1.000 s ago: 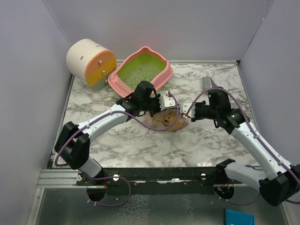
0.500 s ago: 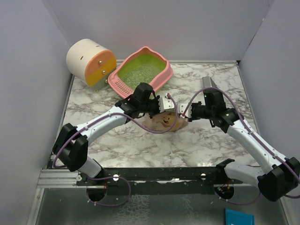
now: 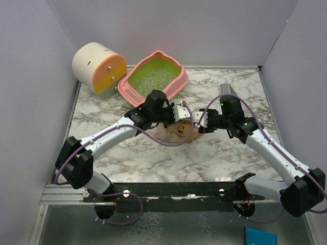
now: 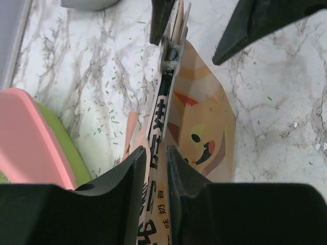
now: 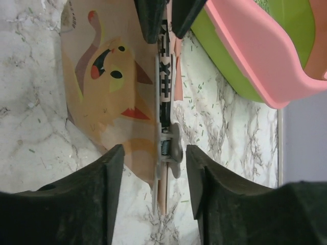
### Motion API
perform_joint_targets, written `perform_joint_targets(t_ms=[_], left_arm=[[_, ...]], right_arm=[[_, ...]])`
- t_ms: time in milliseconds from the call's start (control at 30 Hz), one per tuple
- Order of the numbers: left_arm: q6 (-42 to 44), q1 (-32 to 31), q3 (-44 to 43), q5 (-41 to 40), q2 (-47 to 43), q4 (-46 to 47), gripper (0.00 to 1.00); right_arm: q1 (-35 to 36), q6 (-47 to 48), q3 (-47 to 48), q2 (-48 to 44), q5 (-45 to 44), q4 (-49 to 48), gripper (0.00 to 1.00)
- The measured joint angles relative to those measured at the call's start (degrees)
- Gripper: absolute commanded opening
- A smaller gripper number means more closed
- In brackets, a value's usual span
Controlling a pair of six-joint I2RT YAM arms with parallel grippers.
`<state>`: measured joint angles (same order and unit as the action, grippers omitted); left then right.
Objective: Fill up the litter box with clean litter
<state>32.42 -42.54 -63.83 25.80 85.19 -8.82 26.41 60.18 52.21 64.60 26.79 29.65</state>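
Note:
The pink litter box point(image 3: 176, 81) with its lime-green inside stands at the back of the table, with pale clean litter point(image 3: 150, 77) spread in it. In front of it the tan cartoon-cat bag point(image 3: 180, 131) rests on the marble, its top edge closed by a long clip point(image 5: 171, 145). My left gripper point(image 4: 156, 150) straddles that top edge from the left, jaws slightly apart, the printed strip loose between them. The right gripper point(image 5: 155, 153) stands wide open around the clip's end and touches nothing. The box's pink wall point(image 5: 255, 51) lies just beyond the bag.
A cream-and-orange cylinder point(image 3: 98, 66) sits at the back left beside the box. A grey metal scoop point(image 3: 226, 90) lies at the back right, behind my right arm. Stray granules point(image 4: 102, 117) dot the marble between bag and box. Walls close in left, right and behind.
Both grippers have opened, the right one widely and the left one a little. The bag still stands on the table. The right arm has shifted slightly left, towards the bag.

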Motion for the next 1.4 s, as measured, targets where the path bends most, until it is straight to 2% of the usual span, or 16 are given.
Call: perform_joint_targets(t_ms=[133,233,267,400,500,567,667,767,833,933,1167,1400], left_arm=[[-0.2,-0.3,0.0,-2.9,-2.3,1.6,0.34],[-0.7,-0.5,1.0,-6.8,-4.3,4.5,0.34],[-1.3,-0.5,1.7,-8.6,-5.1,5.7,0.34],[-7.1,0.6,2.8,-15.2,-6.7,9.7,0.35],[-17.3,6.5,-2.0,-17.4,-5.3,7.6,0.36],[-24.7,12.7,-6.0,-18.6,-3.8,7.0,0.36],[-36.2,22.8,-7.4,-18.9,-3.5,7.0,0.39],[-46.9,33.2,-4.4,-17.0,-4.1,7.7,0.41],[-51.6,37.9,-1.5,-16.8,-4.7,6.6,0.44],[-55.7,39.3,1.2,-16.9,-5.7,3.0,0.48],[-62.3,38.3,7.6,-18.5,-14.0,0.8,0.51],[-65.9,38.3,11.2,-21.0,-17.3,1.3,0.52]], right_arm=[[0.3,-1.3,0.0,-0.4,0.2,0.1,0.64],[0.3,-3.8,0.0,-1.9,0.3,-0.6,0.77],[0.3,-5.1,0.0,-2.5,0.3,-1.4,0.79],[0.3,-18.2,0.1,-4.7,-4.3,-9.6,0.92],[0.5,-30.1,4.0,-2.3,-12.7,-11.1,0.93],[0.2,-37.5,11.0,3.1,-18.2,-9.5,0.93],[-3.6,-47.1,18.4,9.3,-20.8,-8.5,0.93],[-16.5,-58.1,17.9,10.1,-15.2,-8.6,0.93],[-24.9,-63.4,15.7,9.3,-11.4,-9.6,0.93],[-33.8,-70.8,12.0,7.6,-5.4,-10.4,0.93],[-34.6,-80.2,5.1,3.6,6.0,-15.9,0.92],[-34.6,-83.9,-0.6,-0.4,9.8,-20.6,0.91]])
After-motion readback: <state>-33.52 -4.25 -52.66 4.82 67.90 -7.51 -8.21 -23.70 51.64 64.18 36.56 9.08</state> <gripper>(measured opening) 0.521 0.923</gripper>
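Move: The clip lies across the litter bag's top between my hands: its middle is about 8 cm right of my left hand and some 3 cm left of my right hand, level fore and aft, 2 cm lower. Under it the bag's middle sits about 4 cm right of my left hand and 9 cm down. The litter box lies roughly 25 cm ahead and 10 cm left of the left hand. The scoop lies about 15 cm ahead and 15 cm right of my right hand. I open both hands wider and leave the clipped bag top, lifting first. My left hand arcs forward and about 27 cm left past the near end of the litter box, dips again, and swings to point forward. My right hand rises about 9 cm, goes forward and right towards the scoop, rolling some 90 degrees, then eases a few centimetres back and left. ##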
